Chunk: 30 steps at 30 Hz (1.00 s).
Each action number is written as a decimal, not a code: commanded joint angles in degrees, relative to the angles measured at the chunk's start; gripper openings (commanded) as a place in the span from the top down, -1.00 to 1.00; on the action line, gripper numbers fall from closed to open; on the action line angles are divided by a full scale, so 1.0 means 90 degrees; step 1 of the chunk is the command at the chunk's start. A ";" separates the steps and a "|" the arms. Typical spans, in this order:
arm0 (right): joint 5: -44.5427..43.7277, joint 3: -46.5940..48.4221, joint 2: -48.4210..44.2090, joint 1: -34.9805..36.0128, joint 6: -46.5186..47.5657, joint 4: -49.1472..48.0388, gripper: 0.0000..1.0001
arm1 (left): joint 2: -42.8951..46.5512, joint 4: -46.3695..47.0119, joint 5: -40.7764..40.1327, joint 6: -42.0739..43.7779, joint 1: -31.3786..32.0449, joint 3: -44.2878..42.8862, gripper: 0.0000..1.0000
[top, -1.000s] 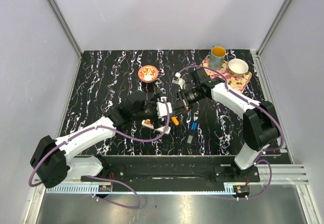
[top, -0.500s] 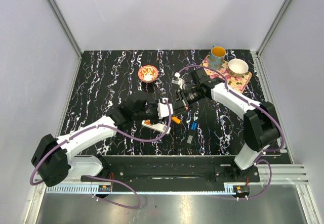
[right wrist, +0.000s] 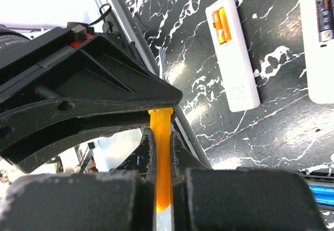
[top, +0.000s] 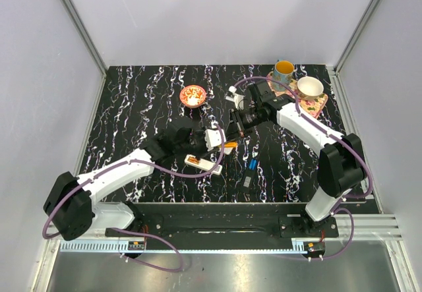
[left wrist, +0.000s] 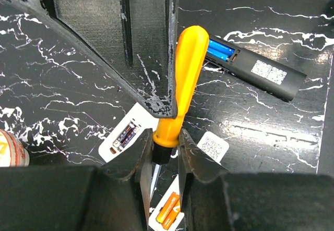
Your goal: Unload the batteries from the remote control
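A white remote control [top: 202,163] lies open on the black marbled table, and two orange batteries [left wrist: 168,213] show in its bay right under my left gripper. The right wrist view shows the same remote [right wrist: 233,59] and batteries [right wrist: 222,24]. An orange-handled screwdriver [left wrist: 185,69] hangs between both grippers. My left gripper [left wrist: 164,142] is shut on its black collar, with the blade pointing down past the jaws. My right gripper [right wrist: 162,137] is shut on the orange handle [right wrist: 161,153]. In the top view the two grippers meet at the screwdriver [top: 229,146].
A second white remote [left wrist: 122,137] with dark cells lies under the grippers. A black remote [left wrist: 250,67] with blue cells lies to the right, with a QR label [left wrist: 212,146] nearby. A small orange bowl [top: 193,95], a mug [top: 283,74] and a white bowl [top: 310,86] on a floral mat stand at the back.
My left gripper's jaws have closed from wide apart onto the screwdriver's collar. The right arm has drawn back and up slightly with the handle still in its grip.
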State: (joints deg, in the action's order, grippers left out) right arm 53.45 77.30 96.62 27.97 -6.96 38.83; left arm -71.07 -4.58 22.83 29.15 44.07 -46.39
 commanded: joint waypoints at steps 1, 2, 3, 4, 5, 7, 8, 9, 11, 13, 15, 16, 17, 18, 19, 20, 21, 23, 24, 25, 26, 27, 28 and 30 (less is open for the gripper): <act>-0.0106 0.0562 -0.0081 0.0067 -0.0564 -0.0837 0.65 | -0.0335 0.0108 0.0139 -0.0620 0.0044 -0.0265 1.00; -0.0264 0.0581 -0.0081 0.0047 -0.0719 -0.0983 0.49 | -0.0375 0.0108 0.0188 -0.0824 0.0025 -0.0285 1.00; -0.0430 0.0533 -0.0100 0.0018 -0.0895 -0.1158 0.18 | -0.0414 0.0108 0.0246 -0.0904 0.0005 -0.0324 1.00; -0.0750 0.0475 -0.0149 -0.0011 -0.1080 -0.1344 0.02 | -0.0462 0.0147 0.0227 -0.1011 0.0005 -0.0324 1.00; -0.0898 0.0348 -0.0188 -0.0060 -0.1488 -0.1781 -0.11 | -0.0482 0.0196 0.0208 -0.1244 -0.0014 -0.0314 1.00; -0.1423 0.0095 -0.0422 -0.0070 -0.1832 -0.2242 -0.55 | -0.0463 0.0333 0.0266 -0.1479 -0.0024 -0.0275 1.00; -0.1630 -0.0004 -0.0539 -0.0061 -0.2085 -0.2650 -0.72 | -0.0434 0.0381 0.0256 -0.1587 -0.0053 -0.0236 1.00; -0.1826 -0.0121 -0.0772 -0.0060 -0.2194 -0.2867 -0.86 | -0.0405 0.0469 0.0285 -0.1675 -0.0082 -0.0207 1.00; -0.2480 -0.0482 -0.1047 -0.0070 -0.2448 -0.3374 -0.99 | -0.0240 0.0703 0.0325 -0.2025 -0.0170 -0.0080 1.00; -0.2919 -0.0929 -0.1447 -0.0070 -0.2605 -0.3746 -0.99 | -0.0122 0.1045 0.0568 -0.2464 -0.0258 0.0066 1.00; -0.3009 -0.1282 -0.1846 -0.0070 -0.2644 -0.4322 -0.99 | 0.0074 0.1435 0.0772 -0.2826 -0.0424 0.0183 1.00; -0.2903 -0.1719 -0.1984 -0.0070 -0.2644 -0.4730 -1.00 | 0.0132 0.1514 0.0861 -0.3128 -0.0473 0.0223 1.00; -0.2825 -0.1965 -0.2140 -0.0070 -0.2673 -0.5382 -0.99 | 0.0191 0.1640 0.0920 -0.3218 -0.0570 0.0262 1.00; -0.2727 -0.2209 -0.2470 -0.0070 -0.2712 -0.5746 -0.99 | 0.0278 0.1719 0.1094 -0.3441 -0.0629 0.0281 1.00; -0.2620 -0.2666 -0.2638 -0.0070 -0.2781 -0.6079 -0.99 | 0.0318 0.1749 0.1193 -0.3695 -0.0678 0.0291 1.00; -0.2541 -0.2854 -0.2804 -0.0070 -0.2810 -0.6623 -0.99 | 0.0357 0.1904 0.1262 -0.3852 -0.0804 0.0311 1.00; -0.2492 -0.3001 -0.3096 -0.0061 -0.2810 -0.6812 -0.99 | 0.0454 0.2002 0.1504 -0.4008 -0.0873 0.0379 1.00; -0.2443 -0.3363 -0.3361 -0.0070 -0.2869 -0.7202 -0.99 | 0.0591 0.2420 0.1788 -0.4448 -0.1087 0.0467 1.00; -0.2404 -0.3441 -0.3585 -0.0070 -0.2869 -0.7321 -0.99 | 0.0737 0.2558 0.2060 -0.4585 -0.1176 0.0583 1.00; -0.2278 -0.3568 -0.3664 -0.0070 -0.2888 -0.7419 -1.00 | 0.0816 0.2724 0.2150 -0.4876 -0.1234 0.0633 1.00; -0.2161 -0.3627 -0.3723 -0.0070 -0.2918 -0.7719 -0.99 | 0.0884 0.2996 0.2238 -0.5005 -0.1351 0.0672 1.00; -0.2063 -0.3686 -0.3820 -0.0070 -0.2947 -0.7877 -0.99 | 0.1001 0.3105 0.2432 -0.5132 -0.1401 0.0701 1.00; -0.1869 -0.3725 -0.3850 -0.0061 -0.3063 -0.8024 -0.99 | 0.1031 0.3193 0.2540 -0.5307 -0.1449 0.0701 1.00; -0.1614 -0.3657 -0.3763 -0.0060 -0.3201 -0.8327 -0.99 | 0.1128 0.3234 0.2629 -0.5416 -0.1508 0.0643 1.00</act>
State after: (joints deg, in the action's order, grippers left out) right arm 33.65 43.94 63.64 27.46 -33.12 -24.03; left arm -63.88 15.42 39.57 -12.64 31.64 -40.32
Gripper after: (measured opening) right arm 0.993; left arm 0.246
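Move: Both hands already grip the screwdriver: its handle's middle is about 3 cm right of and 3 cm above the left hand, and lies roughly at the right hand's pads. Some 15 cm below the left hand are the white orange-battery remote, about 6 cm left and level fore-aft, the white dark-battery remote, 8 cm ahead and 1 cm left, and the black remote, 12 cm right and 3 cm back. The right fingers let go of the screwdriver handle and spread fully, that hand swinging about 7 cm forward off it, then coming most of the way back while climbing some 12 cm, its fingers lifting and turning clockwise. The left keeps its pinch on the screwdriver's neck, dips 2 cm, then rises to end about 7 cm higher, tilting its fingers up from their downward slant. ##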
